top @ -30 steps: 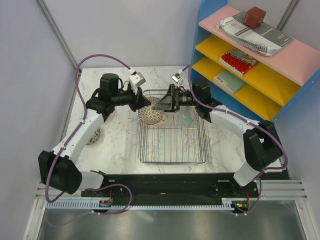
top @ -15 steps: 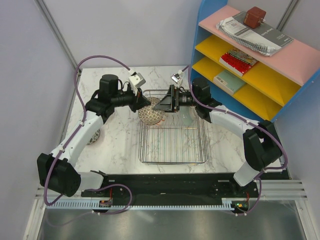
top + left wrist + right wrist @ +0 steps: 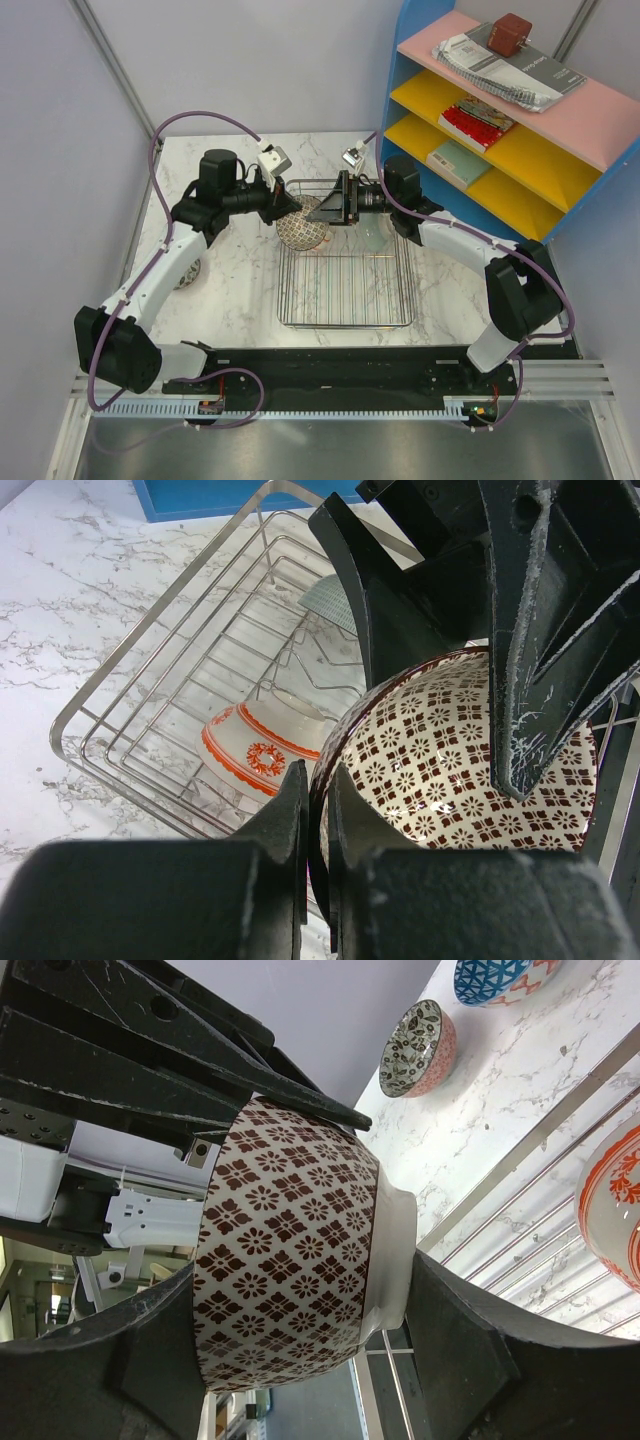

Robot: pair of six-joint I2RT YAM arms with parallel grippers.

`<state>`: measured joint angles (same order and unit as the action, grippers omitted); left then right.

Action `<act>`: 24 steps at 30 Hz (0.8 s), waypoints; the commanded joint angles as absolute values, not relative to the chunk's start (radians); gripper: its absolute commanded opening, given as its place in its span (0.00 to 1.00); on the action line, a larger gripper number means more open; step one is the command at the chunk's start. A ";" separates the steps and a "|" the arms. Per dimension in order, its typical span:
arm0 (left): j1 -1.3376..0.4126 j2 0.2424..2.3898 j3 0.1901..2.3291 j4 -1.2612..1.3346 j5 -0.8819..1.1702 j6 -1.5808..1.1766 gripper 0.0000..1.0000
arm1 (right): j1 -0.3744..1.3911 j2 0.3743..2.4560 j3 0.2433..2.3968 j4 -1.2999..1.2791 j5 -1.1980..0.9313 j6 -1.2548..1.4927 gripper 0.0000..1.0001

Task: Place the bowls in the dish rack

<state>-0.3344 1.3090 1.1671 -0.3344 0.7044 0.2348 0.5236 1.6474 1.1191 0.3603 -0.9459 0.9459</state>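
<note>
A white bowl with a brown flower pattern [image 3: 303, 232] hangs on its side over the far left of the silver wire dish rack [image 3: 345, 324]. My left gripper [image 3: 318, 780] is shut on its rim [image 3: 440, 760]. My right gripper [image 3: 305, 1290] is shut on the same bowl [image 3: 290, 1260], one finger against the rim and the other against the foot. A red-orange patterned bowl [image 3: 255, 755] lies in the rack below. A pale teal bowl [image 3: 375, 237] stands in the rack's far right part.
On the marble table to the left sit a blue patterned bowl [image 3: 500, 980] and a grey and reddish bowl [image 3: 418, 1048]; one of them [image 3: 188, 272] shows partly under my left arm. A blue shelf unit [image 3: 500, 130] stands at the back right.
The right gripper's fingers have closed in onto the brown-patterned bowl. The left gripper has kept its grip, and both arms have hardly moved.
</note>
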 commanded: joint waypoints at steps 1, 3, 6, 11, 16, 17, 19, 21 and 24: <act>-0.339 1.289 1.177 -0.278 0.750 0.249 0.05 | 0.534 1.640 1.121 0.440 -1.009 0.930 0.00; -0.341 1.292 1.180 -0.279 0.752 0.249 0.09 | 0.532 1.640 1.121 0.442 -1.005 0.931 0.00; -0.339 1.296 1.181 -0.282 0.755 0.250 0.28 | 0.532 1.634 1.123 0.416 -0.982 0.911 0.00; -0.339 1.299 1.181 -0.284 0.759 0.249 0.63 | 0.532 1.629 1.124 0.374 -0.959 0.882 0.00; -0.341 1.299 1.181 -0.285 0.758 0.250 0.72 | 0.532 1.629 1.121 0.359 -0.943 0.865 0.00; -0.341 1.299 1.180 -0.287 0.753 0.249 0.76 | 0.532 1.629 1.120 0.347 -0.937 0.859 0.00; -0.341 1.301 1.181 -0.287 0.736 0.242 0.83 | 0.532 1.629 1.120 0.324 -0.930 0.839 0.00; -0.337 1.302 1.190 -0.285 0.689 0.226 0.89 | 0.532 1.626 1.121 0.296 -0.904 0.816 0.00; -0.334 1.301 1.203 -0.282 0.608 0.206 1.00 | 0.532 1.612 1.141 0.198 -0.844 0.736 0.00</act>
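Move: Both hands hold the brown-patterned bowl: its middle is about 4 cm back, 2 cm right and 3 cm below the left hand, and about 2 cm back, 3 cm left and level with the right. The dish rack's middle lies roughly 7 cm right of the right hand, neither ahead nor back, some 18 cm below. From that hand the orange bowl is about 3 cm ahead, 1 cm right, and the green bowl 3 cm ahead, 14 cm right, both some 14 cm down. Left fingers open wide off the bowl's rim; the right hand keeps its grip and sinks about 2 cm. ##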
